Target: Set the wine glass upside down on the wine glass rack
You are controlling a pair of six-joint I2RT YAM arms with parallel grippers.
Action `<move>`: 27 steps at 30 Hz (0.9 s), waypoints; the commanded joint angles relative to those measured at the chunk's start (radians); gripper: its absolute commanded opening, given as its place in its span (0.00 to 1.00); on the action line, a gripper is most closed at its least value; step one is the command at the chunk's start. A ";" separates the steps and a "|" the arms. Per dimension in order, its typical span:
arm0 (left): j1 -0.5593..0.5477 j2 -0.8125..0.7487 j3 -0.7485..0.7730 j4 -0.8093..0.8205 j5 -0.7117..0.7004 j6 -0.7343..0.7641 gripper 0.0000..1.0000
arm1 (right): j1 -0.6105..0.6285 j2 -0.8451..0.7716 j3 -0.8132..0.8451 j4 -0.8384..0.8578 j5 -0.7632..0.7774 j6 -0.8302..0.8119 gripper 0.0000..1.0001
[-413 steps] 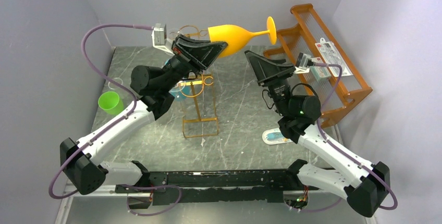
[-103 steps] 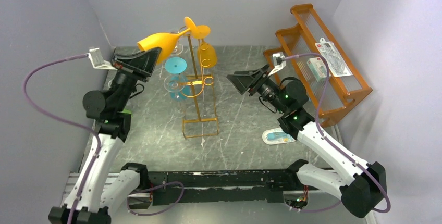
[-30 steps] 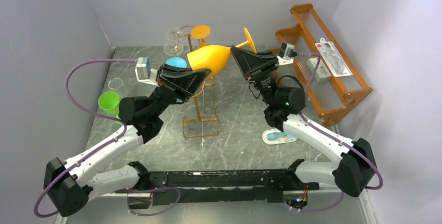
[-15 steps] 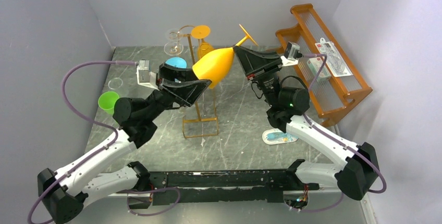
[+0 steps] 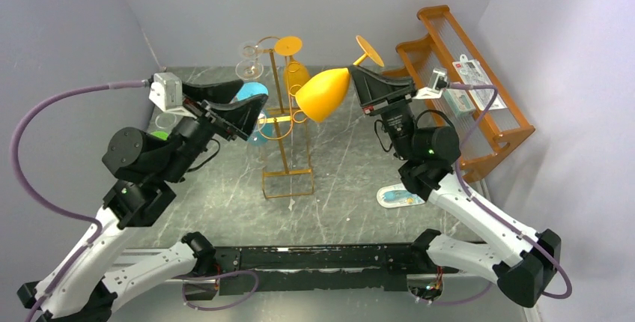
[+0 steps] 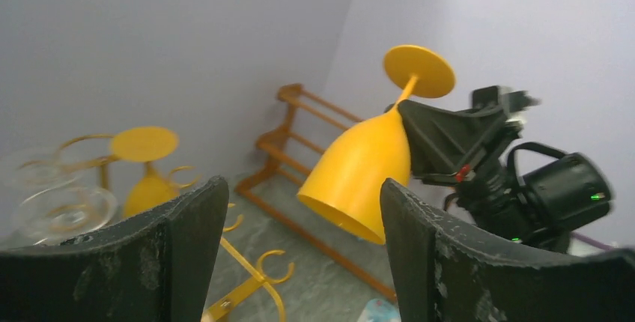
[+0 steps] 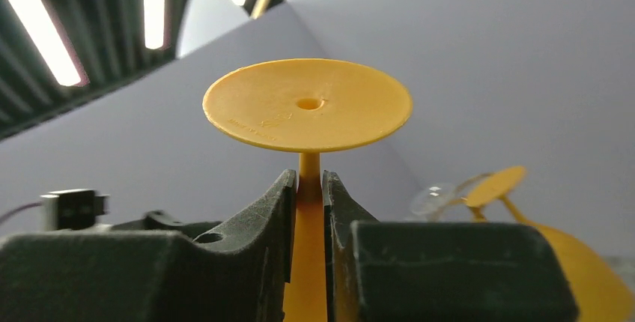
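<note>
The wine glass (image 5: 323, 94) is yellow-orange and hangs tilted in the air, bowl down to the left and foot (image 7: 307, 105) up. My right gripper (image 5: 358, 75) is shut on its stem, just under the foot, with its fingertips (image 7: 288, 187) pressing both sides. My left gripper (image 5: 253, 101) stands open to the left of the bowl (image 6: 363, 176), apart from it, with nothing between its fingers (image 6: 191, 217). The wine glass rack (image 5: 283, 123) is a thin golden wire stand between the arms. It carries an orange glass (image 5: 293, 73), a clear one (image 5: 249, 51) and a blue one (image 5: 251, 91).
An orange stepped shelf (image 5: 457, 105) with packets (image 5: 472, 82) stands at the right wall. A blue-and-white packet (image 5: 397, 197) lies on the table beside the right arm. A sliver of a green cup (image 5: 160, 135) shows behind the left arm.
My left gripper opened, let go of the bowl and drew back to the left. My right gripper, shut on the stem, now carries the glass alone, a little right and more foot-up.
</note>
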 commanded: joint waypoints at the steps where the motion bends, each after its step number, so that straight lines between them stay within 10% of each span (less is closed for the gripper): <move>1: -0.005 -0.012 0.050 -0.250 -0.167 0.124 0.79 | -0.008 -0.029 0.037 -0.187 0.117 -0.161 0.00; 12: -0.005 -0.079 0.020 -0.317 -0.391 0.154 0.79 | -0.027 0.036 0.107 -0.398 0.233 -0.504 0.00; 27: -0.006 -0.120 0.018 -0.321 -0.426 0.157 0.78 | -0.121 0.289 0.168 -0.227 -0.122 -0.723 0.00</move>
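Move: Still gripped by its stem in the right gripper and leaning mouth-down to the left, the orange wine glass has its likely ring, the second from the far end on the rack's right side, about 17 cm ahead, 12 cm left and 17 cm lower. The hung orange glass stands some 8 cm beyond that ring; the blue glass hangs about 10 cm ahead of the right gripper and 21 cm left. From the left gripper the ring lies about 24 cm ahead, 5 cm right. Carry the orange glass by its stem, right gripper kept shut, forward and down together towards the right side of the rack, about 12 cm each way, rolling the hand's left side down some 40 degrees and swinging it clockwise to bring the foot level on top. Meanwhile withdraw the open, empty left gripper to the left, away from the glass, sinking a little and turning counter-clockwise. ##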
